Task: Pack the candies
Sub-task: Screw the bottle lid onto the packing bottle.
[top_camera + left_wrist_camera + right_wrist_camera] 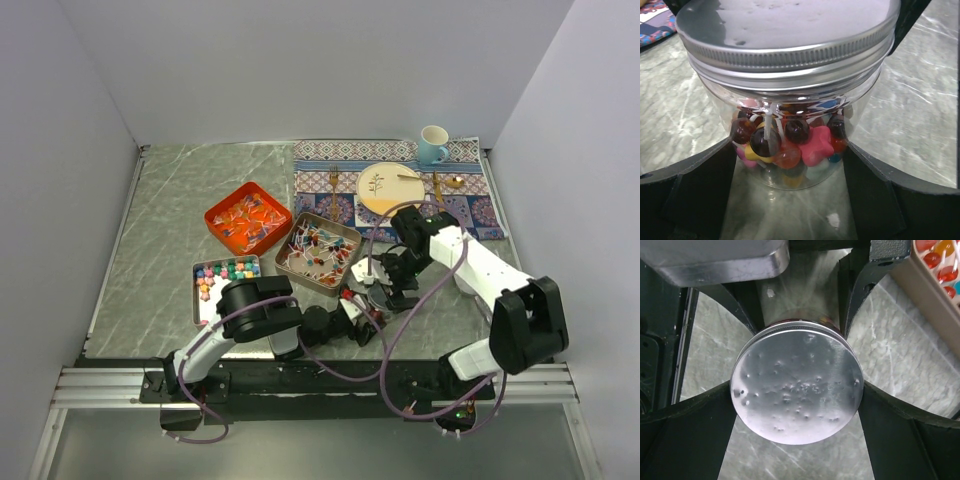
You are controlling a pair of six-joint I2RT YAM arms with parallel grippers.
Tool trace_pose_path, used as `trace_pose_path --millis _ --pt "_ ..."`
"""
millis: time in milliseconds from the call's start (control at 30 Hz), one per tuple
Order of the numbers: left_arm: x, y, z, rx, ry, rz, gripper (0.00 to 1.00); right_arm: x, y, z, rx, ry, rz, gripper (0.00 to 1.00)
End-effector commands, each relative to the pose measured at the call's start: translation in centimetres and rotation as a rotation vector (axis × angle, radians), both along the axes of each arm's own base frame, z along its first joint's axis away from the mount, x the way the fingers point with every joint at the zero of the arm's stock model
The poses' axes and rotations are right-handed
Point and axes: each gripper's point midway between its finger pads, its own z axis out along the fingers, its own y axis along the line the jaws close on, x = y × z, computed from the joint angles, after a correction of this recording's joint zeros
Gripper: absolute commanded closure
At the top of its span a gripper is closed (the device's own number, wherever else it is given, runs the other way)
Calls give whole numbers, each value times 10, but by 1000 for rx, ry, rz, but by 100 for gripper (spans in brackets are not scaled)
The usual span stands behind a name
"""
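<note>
A clear jar (790, 100) with a silver screw lid (796, 385) stands on the table, part full of candies (815, 145): round lollipops and chunky pink and yellow pieces. My left gripper (791, 152) holds the jar's body from the side, both fingers pressed on its wall. From above, my right gripper (797, 390) stands open around the lid, its fingers (685, 435) close beside the rim. More candies lie in the red tray (248, 215), the brown tin (318, 250) and the silver tin (225, 272).
A patterned placemat (400, 180) at the back right carries a plate (388, 186), a blue mug (432, 145) and cutlery. The brown tin's edge (927, 290) lies close to the jar. Both arms meet near the table's front middle.
</note>
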Motion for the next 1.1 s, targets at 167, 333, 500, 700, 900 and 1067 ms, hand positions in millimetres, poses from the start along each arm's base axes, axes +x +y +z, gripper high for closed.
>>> trace_pose_path --millis 167,333,500,700,900,1067 --pt "-18 27 -57 77 173 7 99 -41 -48 -3 -141 105 -205 0" --pt "-14 28 -59 84 175 34 99 -50 -61 -3 -165 112 -265 0" --pt "-22 26 -56 81 167 -11 99 -51 -79 14 -156 101 -392 0" --pt "-26 24 -58 93 172 -31 99 3 -81 80 10 -17 -594 68" --pt "-28 23 -59 99 175 -43 99 29 -16 125 207 90 -629 100" --pt "-26 24 -58 100 163 -33 99 18 21 106 174 150 -523 100"
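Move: The lid lies on the bottle's mouth between the right gripper's wide-open fingertips, its middle straight below the hand point by about 1 cm, with the bottle's middle some 6 cm below. The lollipop tray lies roughly 17 cm ahead and 14 cm left of the right hand, the clear scoop about 11 cm ahead and 23 cm right, both some 8 cm lower. From the left hand, the lid sits about 6 cm above, 1 cm ahead and 1 cm right. Take the right gripper clear of the lid: swing it some 9 cm right and a little back, turning clockwise about 30 degrees. Then lift it steeply while looping forward and back to the left, shutting the empty fingers on the way, to end about 12 cm higher and 3 cm farther out. Keep the left gripper's hold on the bottle. ##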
